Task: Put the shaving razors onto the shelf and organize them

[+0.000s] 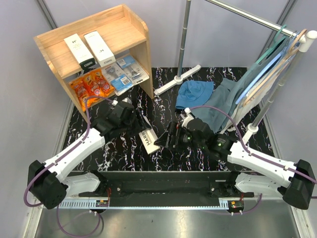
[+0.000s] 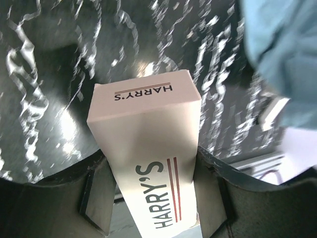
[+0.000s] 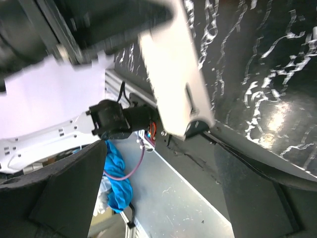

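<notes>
My left gripper [image 1: 139, 129] is shut on a long white Harry's razor box [image 1: 148, 140], held low over the black marbled mat in front of the shelf [image 1: 142, 52]. In the left wrist view the box [image 2: 148, 148] sits tight between both fingers [image 2: 99, 198]. My right gripper [image 1: 166, 137] stands open just right of that box, and the box's end [image 3: 173, 74] shows ahead of its empty jaws. Two more Harry's boxes [image 1: 89, 48] lie on the shelf's top level. Orange packs [image 1: 91, 85] and blue blister packs [image 1: 124, 72] fill the lower level.
A metal clothes rack [image 1: 184, 34] stands at the back right, its foot [image 1: 177, 79] on the mat. Blue cloths [image 1: 194, 94] lie beside it and garments [image 1: 267, 74] hang from its bar. The mat's front edge [image 1: 163, 171] meets the arms' base rail.
</notes>
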`<action>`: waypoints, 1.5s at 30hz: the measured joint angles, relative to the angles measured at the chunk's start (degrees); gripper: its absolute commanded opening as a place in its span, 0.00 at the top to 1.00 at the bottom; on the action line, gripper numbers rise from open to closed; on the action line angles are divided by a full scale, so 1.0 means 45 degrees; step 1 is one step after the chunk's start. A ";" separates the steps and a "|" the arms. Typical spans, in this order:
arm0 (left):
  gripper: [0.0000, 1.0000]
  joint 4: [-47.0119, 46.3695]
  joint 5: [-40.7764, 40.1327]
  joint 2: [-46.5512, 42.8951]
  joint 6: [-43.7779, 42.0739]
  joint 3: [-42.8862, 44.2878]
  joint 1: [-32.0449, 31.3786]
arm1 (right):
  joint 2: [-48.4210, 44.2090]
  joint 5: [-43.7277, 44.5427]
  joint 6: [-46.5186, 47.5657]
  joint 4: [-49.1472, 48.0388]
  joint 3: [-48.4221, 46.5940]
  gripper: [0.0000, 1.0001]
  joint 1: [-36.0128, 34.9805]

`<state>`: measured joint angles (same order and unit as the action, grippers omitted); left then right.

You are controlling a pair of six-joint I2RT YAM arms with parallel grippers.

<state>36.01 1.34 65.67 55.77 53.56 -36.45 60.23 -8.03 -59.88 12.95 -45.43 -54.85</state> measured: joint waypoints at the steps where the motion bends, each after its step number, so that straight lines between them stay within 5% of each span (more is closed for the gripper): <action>1: 0.46 -0.0228 0.0194 0.0024 0.0010 0.0034 0.0219 | 0.0068 0.0063 -0.0005 -0.0136 0.0000 0.00 -0.0141; 7: 0.47 -0.2293 0.1729 0.0010 0.1054 -0.0374 0.1185 | 0.0146 0.0782 -0.0102 -0.0413 0.0000 0.01 -0.0835; 22: 0.47 -0.5377 0.3429 -0.0189 0.3453 -0.2132 0.1477 | 0.0010 0.4294 -0.0350 -0.0529 0.0010 0.34 -0.1880; 45: 0.47 -0.4663 0.3215 -0.0738 0.3235 -0.2142 0.1506 | -0.0646 0.5323 -0.0423 0.0782 0.0000 0.37 -0.2025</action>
<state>15.03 15.81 62.35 70.32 43.92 -29.67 57.32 15.92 -61.78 16.47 -45.43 -63.96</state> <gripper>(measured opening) 0.572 0.633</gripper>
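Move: The left hand still grips the white Harry's box, whose middle sits about 2 cm back, 1 cm right and 2 cm below that hand; the right gripper waits some 4 cm back and 7 cm right of it, about level. From the right hand the box's middle is about 2 cm ahead, 6 cm left and 2 cm down. The shelved razor packs lie 20 cm ahead and 8 cm left of the left hand, 8 cm lower; the blue hat is 18 cm ahead, 12 cm right and 12 cm below the right hand. Forward, up and to the right, about 3 cm each way before easing slightly back, the left hand carries the gripped box and rolls some 25 degrees, so its fingers swing up towards the right. The right hand edges left, then back right and a little forward, rises about 2 cm and sinks again, turning clockwise as its wide-open fingers narrow to about two thirds in front of the box's free end. ##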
